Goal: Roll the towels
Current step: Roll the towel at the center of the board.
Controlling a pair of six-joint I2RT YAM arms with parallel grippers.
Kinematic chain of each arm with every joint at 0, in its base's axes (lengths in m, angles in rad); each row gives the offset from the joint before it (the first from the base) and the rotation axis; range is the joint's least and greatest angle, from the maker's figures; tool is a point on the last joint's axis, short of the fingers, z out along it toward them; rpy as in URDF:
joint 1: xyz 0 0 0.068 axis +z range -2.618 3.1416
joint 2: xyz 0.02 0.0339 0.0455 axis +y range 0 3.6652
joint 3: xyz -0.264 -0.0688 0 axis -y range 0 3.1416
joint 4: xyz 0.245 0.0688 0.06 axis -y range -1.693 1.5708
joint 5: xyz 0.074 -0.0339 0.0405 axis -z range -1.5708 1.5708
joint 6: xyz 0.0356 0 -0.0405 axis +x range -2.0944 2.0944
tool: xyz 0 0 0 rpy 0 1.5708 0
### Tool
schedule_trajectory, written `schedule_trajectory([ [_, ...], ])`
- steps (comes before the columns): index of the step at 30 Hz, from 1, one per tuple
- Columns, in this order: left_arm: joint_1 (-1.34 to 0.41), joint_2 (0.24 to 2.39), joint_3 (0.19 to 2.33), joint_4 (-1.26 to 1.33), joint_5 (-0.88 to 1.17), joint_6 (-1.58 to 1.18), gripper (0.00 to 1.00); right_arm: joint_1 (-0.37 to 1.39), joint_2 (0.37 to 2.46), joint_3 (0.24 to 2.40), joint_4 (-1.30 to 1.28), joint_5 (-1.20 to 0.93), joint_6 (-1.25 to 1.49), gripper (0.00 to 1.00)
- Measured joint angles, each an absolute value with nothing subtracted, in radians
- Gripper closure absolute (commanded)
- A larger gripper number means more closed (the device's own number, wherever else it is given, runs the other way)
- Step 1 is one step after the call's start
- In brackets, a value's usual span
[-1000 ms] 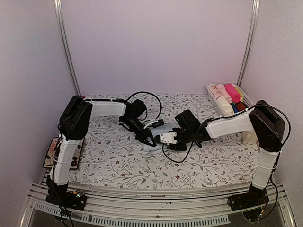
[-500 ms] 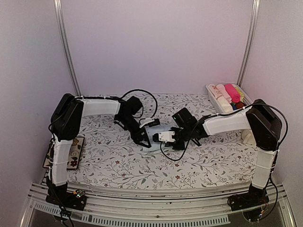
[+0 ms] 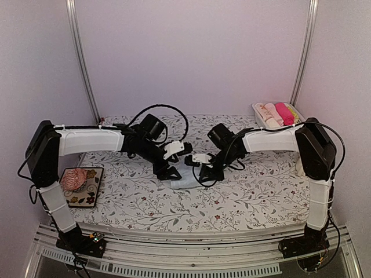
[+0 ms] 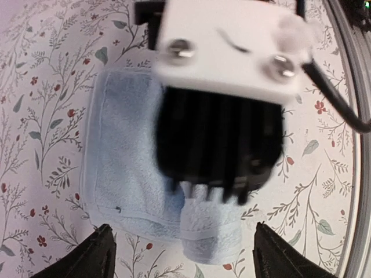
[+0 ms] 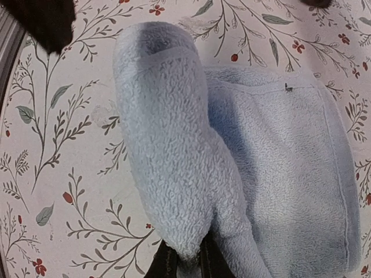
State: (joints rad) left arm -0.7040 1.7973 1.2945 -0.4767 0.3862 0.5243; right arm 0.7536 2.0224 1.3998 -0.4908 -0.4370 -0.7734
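A light blue towel (image 3: 186,182) lies folded flat on the flowered table cover between the two arms. One edge of the light blue towel (image 5: 168,133) is lifted and curled over, and my right gripper (image 5: 185,263) is shut on the end of that curl. In the left wrist view the curled end (image 4: 211,223) hangs under the right gripper's body (image 4: 226,87). My left gripper (image 4: 185,260) stands open just off the towel's (image 4: 122,168) edge, its fingertips (image 4: 98,255) wide apart and holding nothing. From above, the left gripper (image 3: 166,172) and right gripper (image 3: 204,172) face each other over the towel.
A white basket (image 3: 259,120) at the back right holds several rolled cloths, cream, pink and hot pink. A pink knitted lump (image 3: 76,179) rests on a patterned tray (image 3: 88,198) at the near left. Cables loop over both wrists.
The left gripper opened and let go of the towel while its arm stretched out flat, uncovering the pink lump. The right gripper shut on the towel's curled edge and drew back a little.
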Motion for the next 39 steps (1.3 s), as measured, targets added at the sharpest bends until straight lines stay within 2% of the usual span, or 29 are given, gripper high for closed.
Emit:
schedule_trajectory([
  [7, -0.83, 1.792, 1.139, -0.339, 0.321, 0.583, 0.27, 0.731, 2.091, 1.477, -0.58, -0.526, -0.702, 0.92],
  [10, -0.852, 1.792, 1.1, -0.292, 0.299, 0.588, 0.35, 0.731, 2.107, 1.493, -0.6, -0.539, -0.686, 0.92],
  [13, -0.86, 1.796, 1.094, -0.255, 0.263, 0.591, 0.41, 0.73, 2.12, 1.515, -0.618, -0.55, -0.669, 0.92],
  [19, -0.868, 1.854, 1.111, -0.199, 0.189, 0.584, 0.45, 0.726, 2.131, 1.528, -0.629, -0.564, -0.651, 0.92],
  [26, -0.873, 1.87, 1.113, -0.176, 0.162, 0.583, 0.83, 0.719, 2.133, 1.528, -0.628, -0.58, -0.64, 0.88],
  [29, -0.873, 1.882, 1.116, -0.175, 0.161, 0.587, 0.93, 0.714, 2.133, 1.528, -0.629, -0.583, -0.637, 0.82],
  [31, -0.873, 1.885, 1.117, -0.177, 0.164, 0.586, 0.97, 0.709, 2.133, 1.527, -0.628, -0.585, -0.636, 0.73],
  [35, -0.866, 1.899, 1.131, -0.19, 0.188, 0.58, 1.0, 0.698, 2.114, 1.49, -0.604, -0.588, -0.632, 0.56],
  [39, -0.847, 1.919, 1.155, -0.203, 0.25, 0.57, 1.0, 0.686, 2.052, 1.415, -0.559, -0.571, -0.63, 0.46],
])
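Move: The left hand, open and empty, has the left end of the rolled towel edge about 8 cm below it, some 3 cm back and 4 cm to its right. The towel's flat part lies about 4 cm ahead, 9 cm right and 9 cm down; the right gripper is roughly 15 cm right, level fore and aft and 6 cm lower. The right hand already pinches the roll, whose left end lies about 12 cm to its left and 2 cm back. Down and back, drifting right, the left hand swoops about 5 cm each way over the roll's left end, then eases some 2 cm forward again while sinking a little more, and shuts its fingers to pinch the roll. The right hand keeps its pinch meanwhile, settling about 1 cm as its fingertips swing back towards the base, then opens to roughly half and starts to the right. ##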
